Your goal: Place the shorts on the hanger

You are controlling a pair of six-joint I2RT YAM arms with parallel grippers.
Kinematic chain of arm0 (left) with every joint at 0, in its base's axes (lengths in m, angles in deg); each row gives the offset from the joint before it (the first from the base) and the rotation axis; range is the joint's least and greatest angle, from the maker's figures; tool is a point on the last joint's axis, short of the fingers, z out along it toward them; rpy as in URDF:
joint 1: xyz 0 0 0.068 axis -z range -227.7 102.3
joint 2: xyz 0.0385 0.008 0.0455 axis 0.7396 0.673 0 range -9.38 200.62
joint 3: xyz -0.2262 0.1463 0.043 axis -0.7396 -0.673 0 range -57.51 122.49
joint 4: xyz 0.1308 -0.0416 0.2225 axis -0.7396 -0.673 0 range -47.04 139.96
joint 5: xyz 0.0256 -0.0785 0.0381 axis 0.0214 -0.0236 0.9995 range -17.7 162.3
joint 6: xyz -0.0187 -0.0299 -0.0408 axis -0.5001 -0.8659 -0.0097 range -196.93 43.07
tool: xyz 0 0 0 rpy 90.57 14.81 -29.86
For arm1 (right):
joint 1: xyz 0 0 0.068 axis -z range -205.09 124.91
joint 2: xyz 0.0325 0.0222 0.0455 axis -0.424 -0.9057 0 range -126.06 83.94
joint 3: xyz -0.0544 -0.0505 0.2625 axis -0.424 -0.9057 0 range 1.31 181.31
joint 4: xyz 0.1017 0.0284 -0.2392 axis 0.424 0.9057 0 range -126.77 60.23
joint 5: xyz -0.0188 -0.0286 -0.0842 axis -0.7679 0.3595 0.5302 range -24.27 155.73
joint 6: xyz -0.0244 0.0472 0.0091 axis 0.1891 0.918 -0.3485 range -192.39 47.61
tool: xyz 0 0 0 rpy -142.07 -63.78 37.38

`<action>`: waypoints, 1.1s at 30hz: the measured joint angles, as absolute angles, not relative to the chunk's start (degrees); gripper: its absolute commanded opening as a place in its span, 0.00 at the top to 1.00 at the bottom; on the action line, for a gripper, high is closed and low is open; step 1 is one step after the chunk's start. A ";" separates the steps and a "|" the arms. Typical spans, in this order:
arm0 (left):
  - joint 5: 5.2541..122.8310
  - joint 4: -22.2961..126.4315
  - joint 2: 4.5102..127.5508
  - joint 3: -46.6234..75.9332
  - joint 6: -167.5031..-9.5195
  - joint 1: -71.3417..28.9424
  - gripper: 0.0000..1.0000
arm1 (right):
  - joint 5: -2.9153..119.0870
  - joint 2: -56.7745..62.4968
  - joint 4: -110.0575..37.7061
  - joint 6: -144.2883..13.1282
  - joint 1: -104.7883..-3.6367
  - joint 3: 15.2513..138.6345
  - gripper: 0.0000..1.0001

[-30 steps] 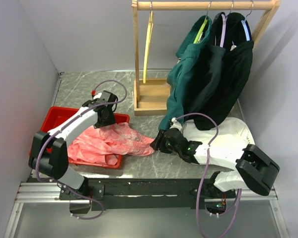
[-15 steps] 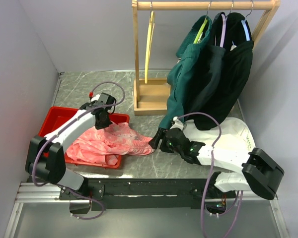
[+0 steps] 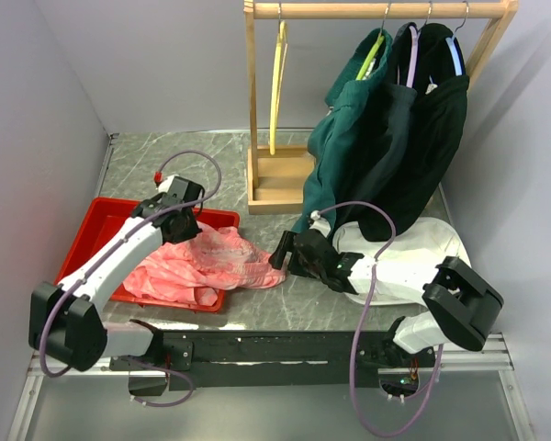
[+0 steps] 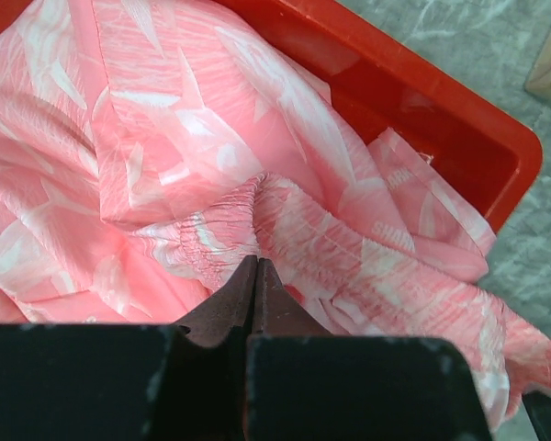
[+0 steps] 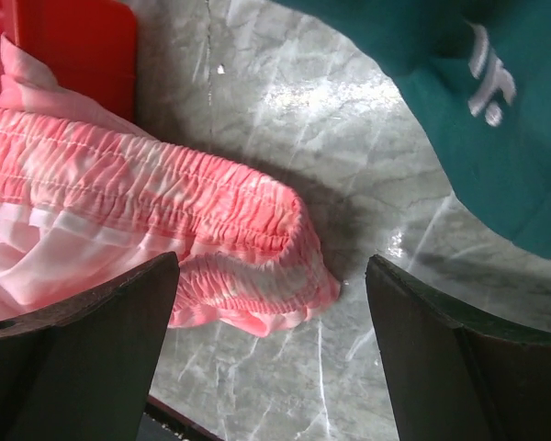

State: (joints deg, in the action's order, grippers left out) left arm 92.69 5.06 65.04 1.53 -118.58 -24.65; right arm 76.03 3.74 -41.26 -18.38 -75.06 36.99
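The salmon-pink shorts (image 3: 211, 266) lie crumpled in the red tray (image 3: 106, 216), with one end spilling onto the marble table. My left gripper (image 3: 185, 230) sits at the tray's far side, its jaws pressed together on a gathered fold of the shorts (image 4: 257, 197); in the left wrist view, the gripper (image 4: 255, 268) pinches that fold at its tips. My right gripper (image 3: 280, 257) stands open over the spilled waistband end (image 5: 193, 207), and the right wrist view shows this gripper (image 5: 271, 266) wide with that end between its fingers, untouched. The yellow hanger (image 3: 275, 83) hangs bare on the wooden rail.
A wooden rack (image 3: 280, 179) stands at the back centre. Dark green garments (image 3: 395, 138) on other hangers drape down close to the right arm; a teal one (image 5: 468, 110) hangs just beyond the right fingers. A white cloth (image 3: 422, 253) lies under the right arm.
The left gripper has shut on a fold of the shorts in the tray. The right gripper has opened wide and shifted slightly left toward the waistband end.
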 measured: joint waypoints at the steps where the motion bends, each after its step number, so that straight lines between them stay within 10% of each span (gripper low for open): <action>1: 92.44 5.08 64.29 1.23 -118.58 -24.65 0.99 | 76.16 3.72 -41.02 -18.24 -75.06 36.99 0.10; 16: 89.08 4.60 57.04 -2.97 -118.62 -24.65 0.99 | 79.40 5.79 -39.08 -18.29 -75.02 36.99 0.16; 27: 87.94 4.53 52.38 -3.87 -120.09 -24.65 0.99 | 78.79 3.96 -40.02 -18.31 -77.20 36.27 0.63; 30: 87.68 4.64 51.92 -4.81 -120.87 -24.65 0.99 | 78.52 3.89 -40.59 -18.48 -78.12 35.72 0.96; 33: 87.61 4.67 51.83 -5.51 -121.68 -24.65 0.99 | 78.59 3.67 -40.54 -18.29 -78.82 35.59 1.00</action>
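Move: The right hand hangs open just above the free end of the pink shorts' waistband, which lies about 2 cm back of it, 1 cm to its left and 3 cm below. The red bin's right rim is some 12 cm to its left, level fore and aft, at nearly the same height; the teal garment's hem is roughly 9 cm ahead, 7 cm right and slightly higher. From the left hand, already pinching the waistband farther along, that free end lies about 19 cm right, 8 cm back and 8 cm lower. The right hand first edges right and up by about a centimetre with its fingers wide, then comes back some 2.5 cm and down about 2 cm, drifting slightly left, while its fingers shut and pinch the free end of the waistband. Meanwhile the left hand keeps its pinch and draws the band about 3.5 cm back towards the base, rising a little and rolling its left side down by under 10 degrees. ##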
